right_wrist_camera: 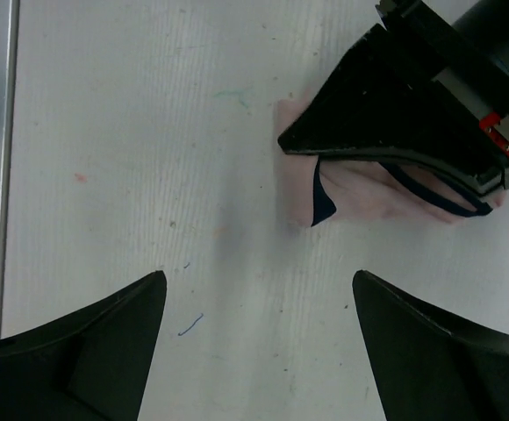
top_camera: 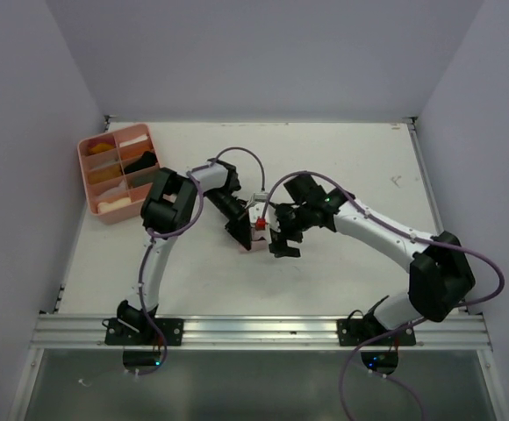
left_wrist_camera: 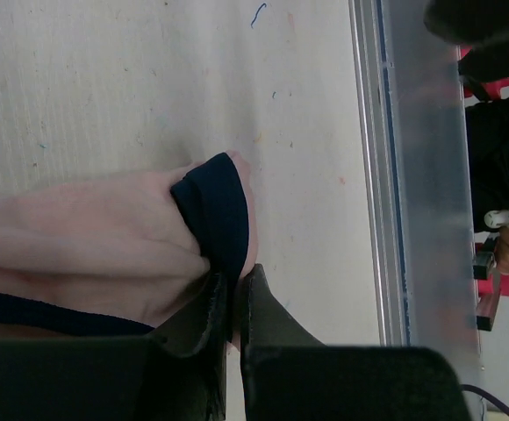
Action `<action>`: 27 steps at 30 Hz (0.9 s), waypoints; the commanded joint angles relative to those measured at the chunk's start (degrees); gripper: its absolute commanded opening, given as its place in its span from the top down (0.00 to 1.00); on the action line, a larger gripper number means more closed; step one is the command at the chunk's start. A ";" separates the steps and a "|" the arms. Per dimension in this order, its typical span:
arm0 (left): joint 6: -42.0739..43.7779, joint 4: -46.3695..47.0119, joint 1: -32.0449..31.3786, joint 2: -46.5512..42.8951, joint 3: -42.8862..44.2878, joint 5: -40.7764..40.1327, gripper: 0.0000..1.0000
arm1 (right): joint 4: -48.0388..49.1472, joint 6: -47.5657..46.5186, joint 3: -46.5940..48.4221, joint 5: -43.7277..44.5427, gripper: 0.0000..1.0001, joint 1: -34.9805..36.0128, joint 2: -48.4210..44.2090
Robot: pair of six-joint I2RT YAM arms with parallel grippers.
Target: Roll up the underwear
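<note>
A pale pink underwear (left_wrist_camera: 88, 237) with thin dark edging (left_wrist_camera: 215, 206) lies bunched on the white table. My left gripper (left_wrist_camera: 235, 285) is shut on its edge, and cloth shows pinched between the two fingers (left_wrist_camera: 268, 320). From above, the underwear (top_camera: 260, 235) is a small pink patch at mid-table between both grippers. My right gripper (right_wrist_camera: 259, 279) hovers open over bare table just short of the underwear (right_wrist_camera: 369, 197), touching nothing. The left gripper (right_wrist_camera: 395, 105) covers the cloth's upper part in the right wrist view.
A pink compartment tray (top_camera: 89, 180) stands at the far left of the table, holding several small bundles, yellow, cream and dark. A metal rail (left_wrist_camera: 382, 175) runs along the table's edge. Both arms reach in over mid-table.
</note>
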 commanded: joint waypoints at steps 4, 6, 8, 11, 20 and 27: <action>3.03 5.66 -0.37 3.89 -1.75 -11.00 1.00 | 9.92 -8.29 -1.31 3.23 0.21 4.62 4.67; 2.76 6.71 -0.37 3.27 -2.98 -11.52 1.00 | 12.48 -8.29 -1.92 4.45 0.25 5.24 5.73; 2.67 6.72 -0.28 3.27 -3.07 -11.52 1.00 | 14.68 -8.99 -2.10 5.07 0.28 6.38 7.66; 2.76 6.54 -0.28 3.45 -2.81 -11.61 1.00 | 17.67 -9.09 -2.71 6.39 0.35 8.05 9.51; 2.85 6.54 -0.37 3.36 -2.89 -11.61 1.00 | 28.22 -5.57 -5.79 6.30 0.42 8.41 13.73; 2.49 7.68 -0.28 2.57 -3.95 -11.70 1.00 | 31.65 -4.78 -7.98 6.74 0.55 8.49 16.02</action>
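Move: The right hand hangs empty; the near end of the rolled pink underwear lies about 7 cm to its left, 1 cm ahead and 10 cm below. The left gripper's tips, which hold that end, stand some 8 cm left of the right hand, 1 cm ahead and 9 cm lower. For the left hand, the same end sits right at its fingertips. Right hand sinks about 9 cm and reaches 6 cm left, half closing around the underwear's end beside the left grip. ##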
